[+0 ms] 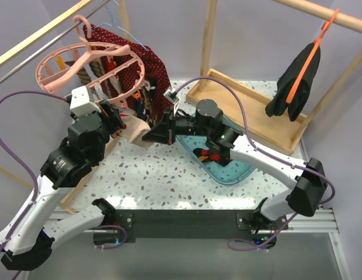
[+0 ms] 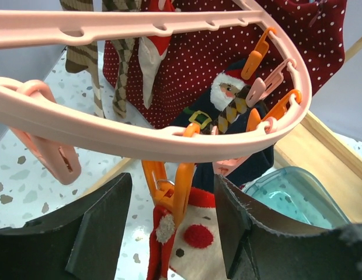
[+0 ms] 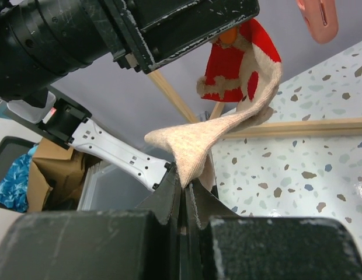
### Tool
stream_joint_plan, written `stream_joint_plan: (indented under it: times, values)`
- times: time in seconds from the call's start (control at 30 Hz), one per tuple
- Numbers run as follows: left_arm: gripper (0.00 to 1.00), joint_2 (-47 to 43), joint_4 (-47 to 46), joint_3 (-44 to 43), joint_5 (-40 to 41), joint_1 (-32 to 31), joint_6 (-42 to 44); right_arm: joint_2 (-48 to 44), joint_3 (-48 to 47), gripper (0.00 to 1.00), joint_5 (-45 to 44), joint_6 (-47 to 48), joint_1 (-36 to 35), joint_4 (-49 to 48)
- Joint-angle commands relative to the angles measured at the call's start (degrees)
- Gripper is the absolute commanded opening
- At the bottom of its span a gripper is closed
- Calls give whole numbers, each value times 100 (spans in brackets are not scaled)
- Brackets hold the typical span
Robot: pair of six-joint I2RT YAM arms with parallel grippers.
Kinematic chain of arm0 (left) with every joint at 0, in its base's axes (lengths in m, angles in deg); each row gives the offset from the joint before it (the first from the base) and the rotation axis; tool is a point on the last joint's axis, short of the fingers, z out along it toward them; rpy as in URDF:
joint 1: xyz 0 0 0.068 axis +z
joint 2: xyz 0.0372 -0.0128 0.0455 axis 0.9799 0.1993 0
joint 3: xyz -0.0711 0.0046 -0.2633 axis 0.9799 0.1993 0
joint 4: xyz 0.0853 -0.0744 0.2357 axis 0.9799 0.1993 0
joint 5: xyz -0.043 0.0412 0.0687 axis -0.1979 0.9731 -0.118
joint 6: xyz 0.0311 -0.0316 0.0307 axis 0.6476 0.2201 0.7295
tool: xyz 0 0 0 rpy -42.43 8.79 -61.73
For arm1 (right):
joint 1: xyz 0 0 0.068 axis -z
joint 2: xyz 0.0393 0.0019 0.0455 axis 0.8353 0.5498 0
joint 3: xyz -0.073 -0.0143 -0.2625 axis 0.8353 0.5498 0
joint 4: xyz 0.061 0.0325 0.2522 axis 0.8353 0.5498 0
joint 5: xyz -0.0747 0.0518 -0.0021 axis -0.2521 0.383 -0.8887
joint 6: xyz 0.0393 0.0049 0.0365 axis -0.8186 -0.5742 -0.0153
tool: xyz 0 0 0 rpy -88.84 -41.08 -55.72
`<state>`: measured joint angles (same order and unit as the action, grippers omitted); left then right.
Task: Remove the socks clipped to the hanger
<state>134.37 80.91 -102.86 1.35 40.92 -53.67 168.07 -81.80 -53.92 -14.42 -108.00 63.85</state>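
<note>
The pink ring hanger [image 1: 90,61] hangs from the rail at the upper left, and its rim [image 2: 169,143] crosses the left wrist view. A cream-and-red sock [image 2: 198,239] hangs from an orange clip [image 2: 169,186]. My left gripper [image 2: 172,185] is open, its fingers either side of that clip without touching it. My right gripper [image 3: 184,184] is shut on the cream toe of the same sock [image 3: 228,125] and holds it slack, below and right of the clip [image 1: 147,135]. Brown argyle socks [image 2: 119,64] and a navy Santa sock [image 2: 228,99] stay clipped on.
A red white-dotted cloth [image 1: 155,73] hangs behind the ring. A light-blue bin [image 1: 228,169] holding a dark sock sits under the right arm. A wooden tray [image 1: 251,111] lies at the back right. A black garment [image 1: 295,81] hangs on an orange hanger.
</note>
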Motion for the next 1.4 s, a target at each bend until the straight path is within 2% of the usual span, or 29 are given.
stream_joint_plan:
  times: [0.0, 0.07, 0.17, 0.27, 0.3, 0.5, 0.77, 0.9, 1.07, 1.3, 1.37]
  values:
    - [61, 62, -511, -33, 172, -3, 296, -326, -110, 0, 107, -25, 11, -140]
    - [59, 106, -599, -41, 128, 14, 419, -352, -110, 0, 116, -33, 11, -149]
    - [49, 158, -670, -94, 49, 58, 481, -378, -145, 0, 98, -16, 11, -114]
    - [34, 202, -714, -138, -22, 76, 508, -387, -154, 0, 107, 10, 11, -79]
    - [17, 211, -679, -147, -22, 84, 490, -396, -154, 0, 98, 11, 11, -70]
    - [0, 229, -591, -314, -101, 84, 508, -414, -101, 0, 37, 54, 11, 79]
    - [0, 97, -556, -393, -259, 93, 613, -475, 224, 0, -358, 414, 11, 914]
    - [0, 1, -617, -419, -373, 93, 692, -624, 496, 0, -472, 450, 11, 967]
    - [0, -35, -565, -411, -338, 93, 684, -993, 549, 0, -859, 827, 11, 1606]
    - [0, -35, -556, -463, -364, 84, 736, -1564, 566, 0, -1974, 1223, 117, 3100]
    - [0, -35, -573, -481, -391, 84, 754, -1809, 602, 0, -2580, 1337, 134, 3409]
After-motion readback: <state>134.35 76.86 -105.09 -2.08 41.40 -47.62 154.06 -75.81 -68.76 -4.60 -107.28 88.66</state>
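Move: The orange clip holding the snowman sock is just beyond the left hand's open fingers, about 2 cm ahead, 1 cm right and level; a pink clip hangs some 7 cm left and 1 cm ahead of the hand, the Santa sock roughly 8 cm right, 8 cm ahead, slightly lower. From the right hand, already gripping the sock's end, the blue tray lies around 25 cm right, 10 cm ahead and well below, the orange clip about 9 cm left, 4 cm ahead and 5 cm up. The left hand eases about 1.5 cm forward and closes its fingers on the orange clip under the hanger's near rim, then keeps the squeeze while rising a further 2 cm and backing off slightly. Still pinching the snowman sock, the right hand first lifts about 1.5 cm, then drops about 7 cm and sweeps some 7 cm right, away from the clip towards the tray, its left-pointing fingers tipping down and turning clockwise about 15 degrees each. ##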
